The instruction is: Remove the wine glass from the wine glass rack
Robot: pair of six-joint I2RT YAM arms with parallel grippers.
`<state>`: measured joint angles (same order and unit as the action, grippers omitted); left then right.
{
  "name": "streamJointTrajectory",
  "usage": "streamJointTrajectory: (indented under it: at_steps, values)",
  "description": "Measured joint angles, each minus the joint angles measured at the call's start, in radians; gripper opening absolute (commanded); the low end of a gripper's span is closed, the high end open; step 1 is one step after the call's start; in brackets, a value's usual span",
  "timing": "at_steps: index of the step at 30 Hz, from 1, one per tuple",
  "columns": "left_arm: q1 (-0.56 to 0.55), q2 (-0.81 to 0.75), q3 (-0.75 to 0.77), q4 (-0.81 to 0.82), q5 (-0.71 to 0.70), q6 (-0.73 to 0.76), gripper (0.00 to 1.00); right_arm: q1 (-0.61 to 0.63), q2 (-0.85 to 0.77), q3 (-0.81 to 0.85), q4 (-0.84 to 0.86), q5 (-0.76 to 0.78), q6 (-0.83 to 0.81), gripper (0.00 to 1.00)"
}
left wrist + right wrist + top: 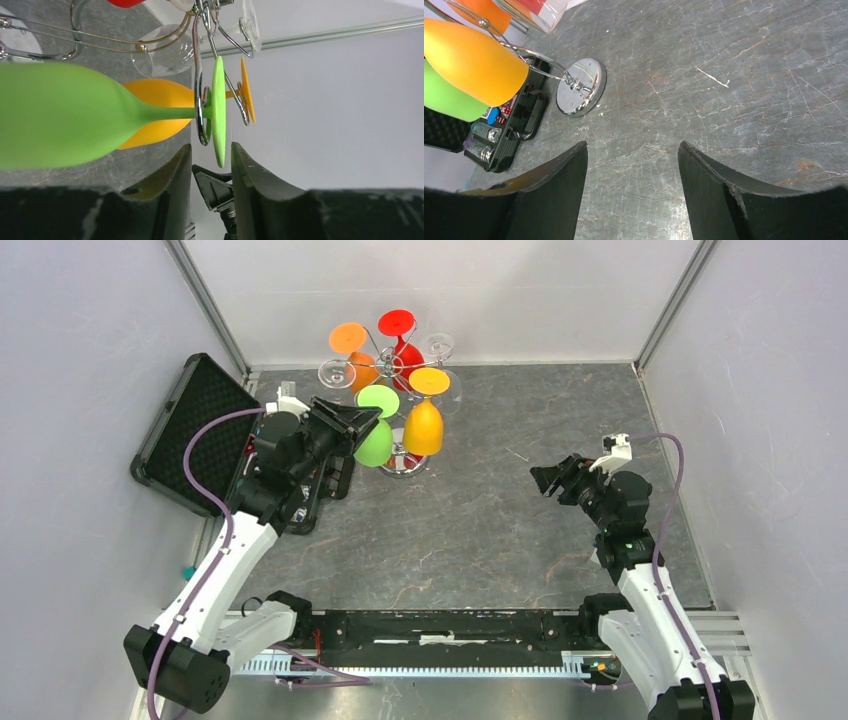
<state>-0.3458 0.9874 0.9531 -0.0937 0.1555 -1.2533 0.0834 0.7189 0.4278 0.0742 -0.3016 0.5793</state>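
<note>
The chrome wine glass rack [403, 462] stands at the back of the table, and several glasses hang from it upside down. A green wine glass [375, 443] hangs on its near-left arm. My left gripper [372, 420] is closing on that glass's round foot [218, 110]. In the left wrist view the foot's lower rim dips between the two fingers of the gripper [211, 150], with a gap on each side. The stem sits in the rack's wire loop [199, 100]. My right gripper [545, 480] is open over bare table, empty, well to the right of the rack's mirrored base [580, 86].
A yellow glass [424, 425] hangs right beside the green one. Orange [355, 355], red [400, 335] and clear [337, 373] glasses hang behind. An open black case [190, 430] with small items lies at the left wall. White walls close in the table.
</note>
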Motion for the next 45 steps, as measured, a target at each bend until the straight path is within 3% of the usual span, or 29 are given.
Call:
streamJointTrajectory:
  at_steps: [10, 29, 39, 45]
  values:
    - [-0.01, -0.01, -0.012, 0.021, -0.024, -0.016, 0.02, 0.0, -0.032, 0.0, -0.008, 0.016, -0.001, 0.72]
    - [-0.01, -0.056, -0.012, 0.023, -0.024, -0.018, 0.02, 0.0, -0.06, 0.0, -0.036, 0.04, 0.0, 0.72]
    - [-0.014, -0.12, -0.012, 0.026, -0.155, -0.018, 0.02, 0.0, -0.071, 0.0, -0.053, 0.042, 0.011, 0.71]
    - [-0.014, -0.075, -0.005, 0.046, -0.181, -0.017, 0.02, 0.0, -0.072, 0.001, -0.064, 0.044, 0.019, 0.72]
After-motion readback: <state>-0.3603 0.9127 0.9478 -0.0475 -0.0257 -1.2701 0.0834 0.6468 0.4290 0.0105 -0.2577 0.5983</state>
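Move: About 3 cm ahead of the left fingertips, a centimetre to the right and level with them, is the middle of the green wine glass's flat base, its near rim already between the open fingers. The yellow glass's base lies some 5 cm ahead and 9 cm right of this hand, a clear glass's base 6 cm ahead and 6 cm left, both at its height. From the right hand the green base is roughly 31 cm left, 5 ahead and 15 higher. Closing on the near rim of the green base, the left fingers pinch it and keep hold while the hand lifts about 2 cm, easing a centimetre back from the rack. It then swings some 2.5 cm left and rises further, turning about 10 degrees counter-clockwise with the fingers tipping slightly up, and finally eases a centimetre forward and sinks a touch. ##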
